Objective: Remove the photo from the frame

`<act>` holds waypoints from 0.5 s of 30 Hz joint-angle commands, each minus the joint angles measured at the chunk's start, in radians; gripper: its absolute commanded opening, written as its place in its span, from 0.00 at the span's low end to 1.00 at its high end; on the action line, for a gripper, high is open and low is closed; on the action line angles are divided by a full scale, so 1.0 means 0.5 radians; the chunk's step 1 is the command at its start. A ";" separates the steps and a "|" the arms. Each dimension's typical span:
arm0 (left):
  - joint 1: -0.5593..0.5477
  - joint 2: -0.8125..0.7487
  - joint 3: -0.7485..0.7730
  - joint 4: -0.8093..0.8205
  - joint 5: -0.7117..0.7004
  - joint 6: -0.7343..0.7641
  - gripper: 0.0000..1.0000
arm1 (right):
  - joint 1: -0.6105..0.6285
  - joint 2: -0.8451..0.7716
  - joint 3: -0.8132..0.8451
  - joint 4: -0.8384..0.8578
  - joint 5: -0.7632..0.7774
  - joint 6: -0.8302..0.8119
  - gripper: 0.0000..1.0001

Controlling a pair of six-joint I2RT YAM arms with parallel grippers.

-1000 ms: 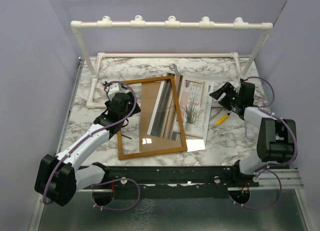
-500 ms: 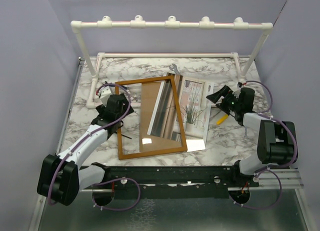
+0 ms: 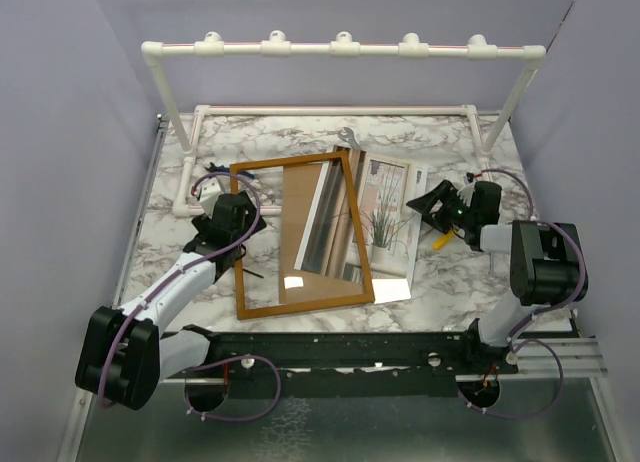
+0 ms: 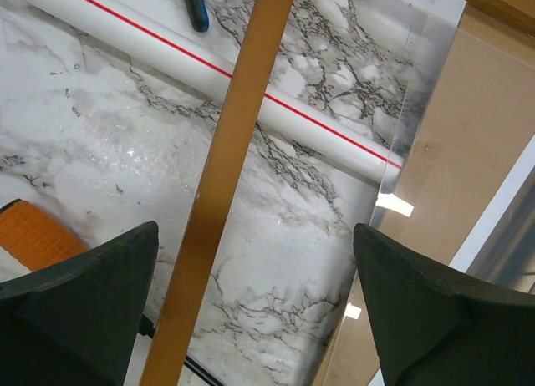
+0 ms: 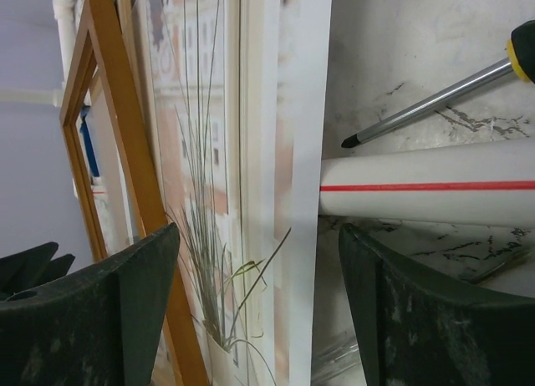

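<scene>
The frame (image 3: 296,305), with its orange-brown wooden border, lies tilted in the middle of the table. The photo (image 3: 388,217) of curtains and a potted grassy plant lies partly under it, sticking out past its right side. My left gripper (image 3: 236,212) is open over the frame's left border (image 4: 226,177), which runs between its fingers (image 4: 84,302). My right gripper (image 3: 422,203) is open at the photo's right edge. In the right wrist view the photo's right part lies between the fingers (image 5: 435,311), beside the frame (image 5: 117,152).
A brown backing board (image 3: 300,222) shows through the glass (image 4: 468,135). A white pipe rack (image 3: 340,48) stands at the back, with base pipes (image 4: 167,60) (image 5: 426,190) on the table. A yellow-handled screwdriver (image 3: 446,236) (image 5: 435,98) lies right of the photo. A wrench (image 3: 347,137) lies behind the frame.
My right gripper has moved left and lower, up to the photo's right edge. My left gripper has shifted slightly left at the frame's left border. Frame and photo have not moved.
</scene>
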 commanded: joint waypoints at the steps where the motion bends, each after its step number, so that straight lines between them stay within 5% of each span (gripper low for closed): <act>1: 0.022 -0.033 -0.018 0.050 0.042 -0.010 0.99 | -0.007 0.127 0.049 0.062 -0.175 0.027 0.79; 9: 0.028 -0.065 -0.017 0.050 0.068 -0.008 0.99 | -0.006 0.245 0.041 0.289 -0.374 0.169 0.73; 15: 0.031 -0.048 -0.009 0.051 0.112 -0.007 0.99 | -0.003 0.301 0.050 0.394 -0.503 0.231 0.51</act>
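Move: The photo's middle lies about 13 cm to the right hand's left, 2 cm back and 3 cm below; its near side edge already runs between the open fingers. The wooden frame's middle is some 27 cm left and 5 cm back of this hand. The yellow screwdriver lies roughly 5 cm to its right and 5 cm back, the black screwdriver 6 cm right and 4 cm ahead. From the left hand, the photo's middle is about 29 cm right, level ahead and 7 cm below. With the photo's right edge between its fingers, the right hand closes them partway, the outer finger coming right up to the edge and seeming to touch it. Meanwhile the hand slides about 2.5 cm left, in over the photo, sinking about 1 cm early on, and rolls some 10 degrees, left side rising, with a slight counter-clockwise turn. ##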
